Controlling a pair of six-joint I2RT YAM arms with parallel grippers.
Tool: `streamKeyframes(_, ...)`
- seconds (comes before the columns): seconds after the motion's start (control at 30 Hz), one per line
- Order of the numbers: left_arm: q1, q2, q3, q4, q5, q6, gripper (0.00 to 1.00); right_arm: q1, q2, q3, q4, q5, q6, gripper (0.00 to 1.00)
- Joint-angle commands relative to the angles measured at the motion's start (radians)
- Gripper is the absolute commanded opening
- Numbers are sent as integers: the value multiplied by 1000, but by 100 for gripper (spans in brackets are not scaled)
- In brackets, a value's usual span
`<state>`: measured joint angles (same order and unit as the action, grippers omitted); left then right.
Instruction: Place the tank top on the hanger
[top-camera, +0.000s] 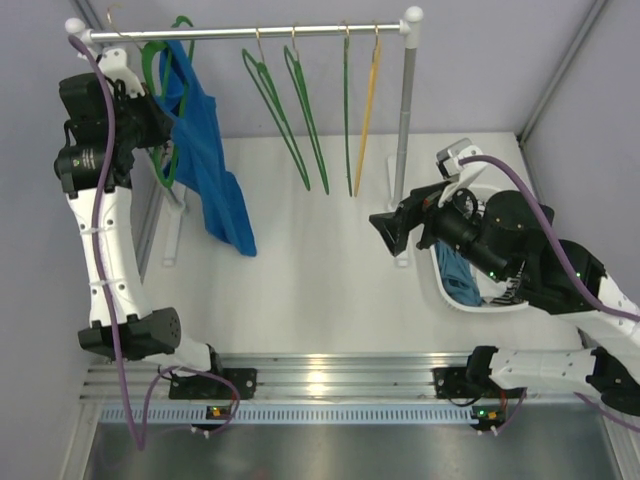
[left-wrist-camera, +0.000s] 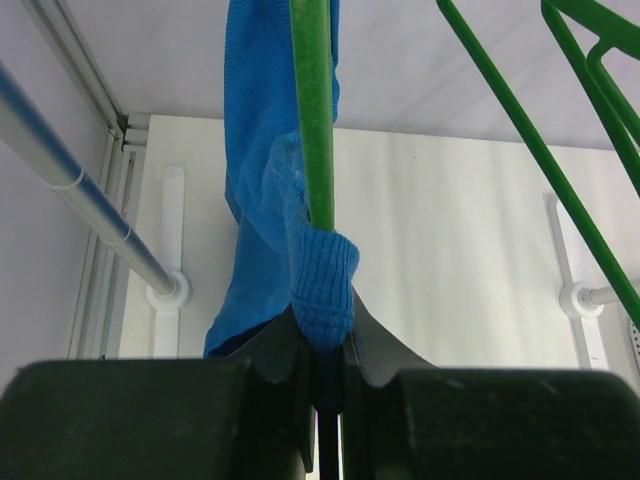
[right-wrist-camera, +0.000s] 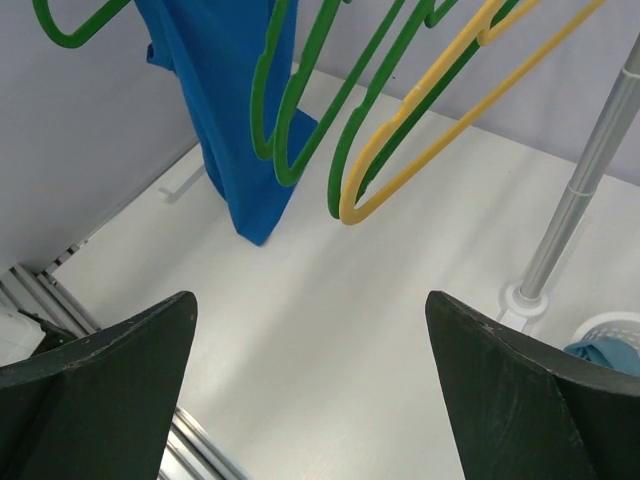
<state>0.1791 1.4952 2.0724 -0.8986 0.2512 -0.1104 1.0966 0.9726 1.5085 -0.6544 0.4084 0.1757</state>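
The royal-blue tank top (top-camera: 215, 180) hangs limp from the leftmost green hanger (top-camera: 146, 58) on the rail, its hem reaching down towards the table. In the left wrist view the hanger's green arm (left-wrist-camera: 315, 100) runs down into a ribbed edge of the tank top (left-wrist-camera: 325, 275). My left gripper (left-wrist-camera: 325, 335) is shut on that ribbed edge; the hanger's end sticks out past the fabric. My right gripper (top-camera: 385, 230) hovers above the table at mid right, open and empty (right-wrist-camera: 310, 296), well apart from the tank top (right-wrist-camera: 225, 110).
Three more green hangers (top-camera: 290, 110) and a yellow-orange one (top-camera: 368, 110) hang on the silver rail (top-camera: 250, 32). The rail's right post (top-camera: 405, 110) stands close to my right gripper. A white basket (top-camera: 440, 280) with other clothes sits behind the right arm.
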Motion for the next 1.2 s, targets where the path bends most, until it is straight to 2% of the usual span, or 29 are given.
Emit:
streamKeyframes(0.0, 11, 13, 71, 66, 51, -3, 0, -1, 11, 38, 10, -2, -7, 96)
streamKeyframes(0.53, 14, -44, -124, 84, -1, 14, 0, -3, 3, 9, 16, -3, -4, 96)
streamKeyframes(0.63, 14, -56, -126, 83, 5, 9, 10, -1, 0, 5, 19, -5, -2, 96)
streamKeyframes(0.67, 14, -61, -126, 86, 5, 6, 15, -1, 1, 4, 18, -5, -1, 96)
streamKeyframes(0.7, 13, -65, -124, 86, 6, 5, 27, -1, 2, 2, 19, -6, 1, 97)
streamKeyframes(0.8, 14, -85, -118, 81, 3, 0, 41, -1, 0, -8, 27, -6, 4, 97)
streamKeyframes(0.97, 14, -148, -123, 82, 11, -18, 48, -1, -11, -33, 36, -11, 10, 100)
streamKeyframes(1.0, 14, -161, -124, 84, 20, -23, 60, -1, -15, -37, 42, -13, 11, 100)
streamKeyframes(1.03, 13, -171, -126, 86, 26, -28, 63, -1, -18, -45, 45, -14, 13, 100)
streamKeyframes(1.17, 13, -240, -132, 98, 86, -60, 62, -1, -26, -70, 48, -11, 25, 100)
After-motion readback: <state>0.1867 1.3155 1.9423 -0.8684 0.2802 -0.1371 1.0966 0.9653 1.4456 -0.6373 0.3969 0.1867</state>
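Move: The left hand, pinching the near shoulder of the green hanger through the tank top, has the spot on the rail that the hook goes to about 11 cm ahead, with no sideways offset, and some 11 cm above it. The tank top hangs about 5 cm ahead and 15 cm below. The rail's left end is 11 cm left of that spot; the next green hanger hangs about 23 cm to the hand's right, 11 cm ahead, at hand height. From the right hand the spot lies roughly 31 cm ahead, 44 cm left and 11 cm up. The left hand eases the held hanger about 1 cm farther forward, then lowers it some 5 cm with the fingertips tipping slightly down, bringing the hook down over the rail between its left end and the next hanger. At the bottom its fingers open to a bit over half and let go of the covered shoulder, and it backs away about 6 cm while rising nearly 7 cm, clear of the hanger's near end, tilting up about 10 degrees. ##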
